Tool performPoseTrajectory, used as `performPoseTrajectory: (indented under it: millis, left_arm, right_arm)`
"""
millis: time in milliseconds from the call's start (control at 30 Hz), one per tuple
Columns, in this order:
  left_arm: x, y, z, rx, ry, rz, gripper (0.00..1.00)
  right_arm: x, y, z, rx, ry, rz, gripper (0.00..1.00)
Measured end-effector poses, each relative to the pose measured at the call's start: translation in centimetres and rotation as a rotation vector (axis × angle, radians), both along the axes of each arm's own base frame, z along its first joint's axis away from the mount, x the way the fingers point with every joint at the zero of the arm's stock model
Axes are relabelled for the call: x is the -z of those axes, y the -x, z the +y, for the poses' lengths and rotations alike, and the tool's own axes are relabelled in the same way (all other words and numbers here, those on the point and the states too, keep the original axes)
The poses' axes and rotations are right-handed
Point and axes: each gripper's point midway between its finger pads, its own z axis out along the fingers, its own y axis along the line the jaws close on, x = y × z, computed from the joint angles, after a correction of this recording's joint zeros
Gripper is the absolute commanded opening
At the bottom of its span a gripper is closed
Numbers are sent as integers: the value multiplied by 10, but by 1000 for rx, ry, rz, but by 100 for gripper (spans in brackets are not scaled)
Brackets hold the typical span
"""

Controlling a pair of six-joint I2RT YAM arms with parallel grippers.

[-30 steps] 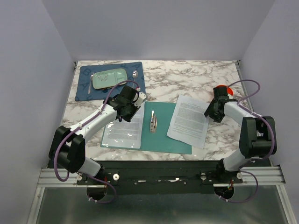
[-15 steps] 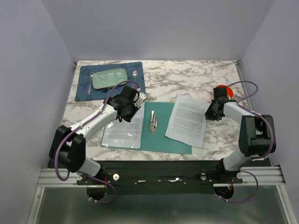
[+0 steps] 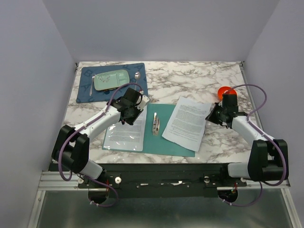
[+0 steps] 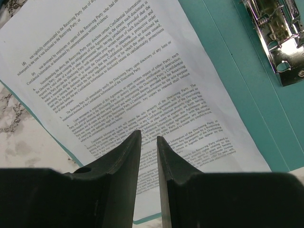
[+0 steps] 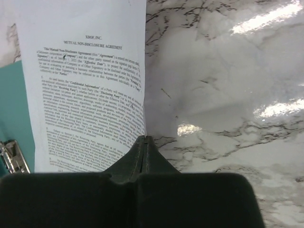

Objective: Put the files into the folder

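The teal folder (image 3: 167,141) lies open on the marble, its metal clip (image 3: 156,125) at the spine. One of the files (image 3: 125,133) rests on the folder's left half. My left gripper (image 3: 127,115) stands over that sheet (image 4: 142,71), its jaws nearly shut with only a narrow slit and nothing between them (image 4: 148,135). A second sheet (image 3: 184,123) lies partly over the folder's right half. My right gripper (image 3: 212,117) is shut on this sheet's right edge (image 5: 85,95), which curls up off the table at the fingertips (image 5: 146,137).
A dark blue placemat (image 3: 88,91) at the back left holds a pale green tray (image 3: 110,80) and a spoon (image 3: 137,76). A red round object (image 3: 223,90) sits just behind the right gripper. Grey walls close in both sides.
The right gripper has shut on the right sheet's edge. Sheet and gripper have shifted left, further over the folder. The left arm has barely moved.
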Motion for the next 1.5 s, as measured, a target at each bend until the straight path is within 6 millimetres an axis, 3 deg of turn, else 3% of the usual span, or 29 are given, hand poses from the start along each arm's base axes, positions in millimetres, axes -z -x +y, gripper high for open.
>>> performPoseTrajectory:
  millis: [433,900,1067,1300,1500]
  left_arm:
    - [2,1,-3,9,-2,2,34]
    - [4,1,-4,13,-5,5,34]
    - [5,1,-4,16,-8,7,34]
    - [4,-1,-5,16,-6,1,34]
    - [4,-1,-4,20,-12,-1,34]
  right_arm:
    - [-2,18,52,-234,-56,-30,1]
    - [-6,36,86,-416,10,-47,1]
    - [-15,27,87,-426,47,-70,1]
    - [-26,-3,93,-429,75,-88,1]
    - [-14,-4,103,-471,94,-55,1]
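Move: The right hand already pinches the page by its right edge, a few centimetres above the table. The metal clip on the folder lies about 29 cm to its left, 2 cm nearer the base and 3 cm lower; the middle of the folder's right half is some 20 cm left and 6 cm back. The orange bowl stands roughly 15 cm ahead and 12 cm right. From the left hand the clip is about 16 cm to the right, level with it and some 5 cm below. Leftward towards the clip, some 10 cm in all, the right hand draws the page across the folder by its pinched right edge, turning about 25 degrees counter-clockwise. It eases back 3–4 cm on the way, then comes forward again by about as much while rising slightly, and finishes with a small dip; its fingers stay shut on the edge. ##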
